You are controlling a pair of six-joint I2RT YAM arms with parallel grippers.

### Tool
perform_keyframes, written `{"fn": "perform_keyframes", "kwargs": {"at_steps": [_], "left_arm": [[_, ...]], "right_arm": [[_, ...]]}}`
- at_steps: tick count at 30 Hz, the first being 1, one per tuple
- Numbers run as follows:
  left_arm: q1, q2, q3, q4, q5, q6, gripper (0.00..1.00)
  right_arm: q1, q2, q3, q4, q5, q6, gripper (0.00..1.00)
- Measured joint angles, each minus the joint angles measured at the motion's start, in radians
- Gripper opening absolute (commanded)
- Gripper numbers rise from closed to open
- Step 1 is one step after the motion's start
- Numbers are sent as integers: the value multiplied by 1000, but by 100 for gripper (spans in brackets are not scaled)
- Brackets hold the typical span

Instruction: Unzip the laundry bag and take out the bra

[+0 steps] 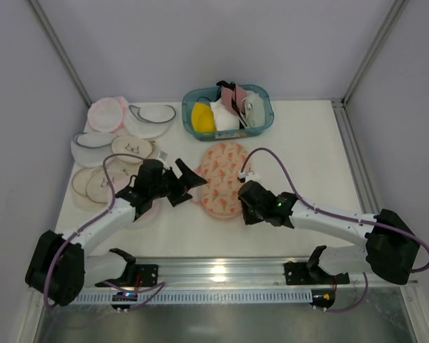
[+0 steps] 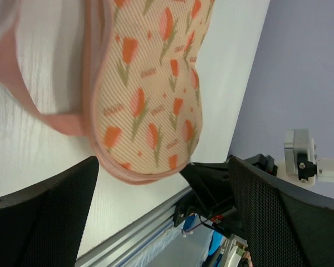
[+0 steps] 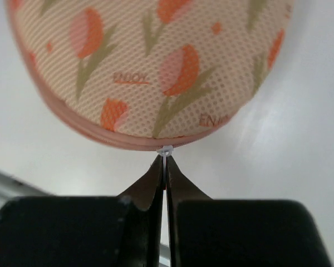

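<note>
The laundry bag point(image 1: 225, 179), cream with orange tulips and pink zipper trim, lies flat mid-table. My right gripper point(image 3: 165, 162) is shut on the small white zipper pull point(image 3: 166, 150) at the bag's point(image 3: 156, 61) near rounded end; from the top view this gripper point(image 1: 243, 202) sits at the bag's near-right edge. My left gripper point(image 1: 193, 184) stands wide open at the bag's left edge. In its wrist view the left gripper point(image 2: 161, 206) has nothing between its fingers, and the bag's lobe point(image 2: 150, 94) ends just beyond them. A blurred pink band point(image 2: 22, 72) curves beside the bag. The bra is hidden.
A teal basket point(image 1: 266, 118) at the back holds a yellow garment point(image 1: 202, 116) and other laundry. Several round mesh pouches point(image 1: 121, 136) lie at the back left. A metal rail point(image 1: 222, 271) runs along the near table edge.
</note>
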Motion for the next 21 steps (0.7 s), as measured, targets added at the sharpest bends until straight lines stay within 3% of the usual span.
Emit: {"fn": "perform_keyframes", "kwargs": {"at_steps": [5, 9, 12, 21], "left_arm": [[-43, -168, -72, -71, -9, -29, 99], [-78, -231, -119, -100, -13, -76, 99], [-101, -249, -132, -114, -11, -109, 99], [-170, -260, -136, -95, -10, -196, 99]], "right_arm": [[0, -28, -51, 234, -384, -60, 4], [1, 2, -45, 371, -570, -74, 4], [1, 59, -18, 426, -643, -79, 4], [1, 140, 13, 471, -662, -93, 4]]}}
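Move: The right fingers already pinch the zipper pull on the bag's near rim. The open left gripper, where the pull is being taken, is about 17 cm left, 8 ahead and 7 higher; the laundry bag's middle lies some 14 cm ahead and 9 left of the right hand. From the left hand the pull is about 17 cm right, 8 back and 7 below. The bag's strap is just 2 cm ahead of the left hand, some 11 below. Still pinching the zipper pull, the right hand sweeps about 13 cm left towards the left gripper, also drawing back and rising some 4 cm, while it turns counter-clockwise about 30 degrees and rolls its fingertips leftward. The left hand, fingers staying wide open, backs off about 8 cm and drifts slightly right to the bag's near rim beside the pull, easing to a near stop. ##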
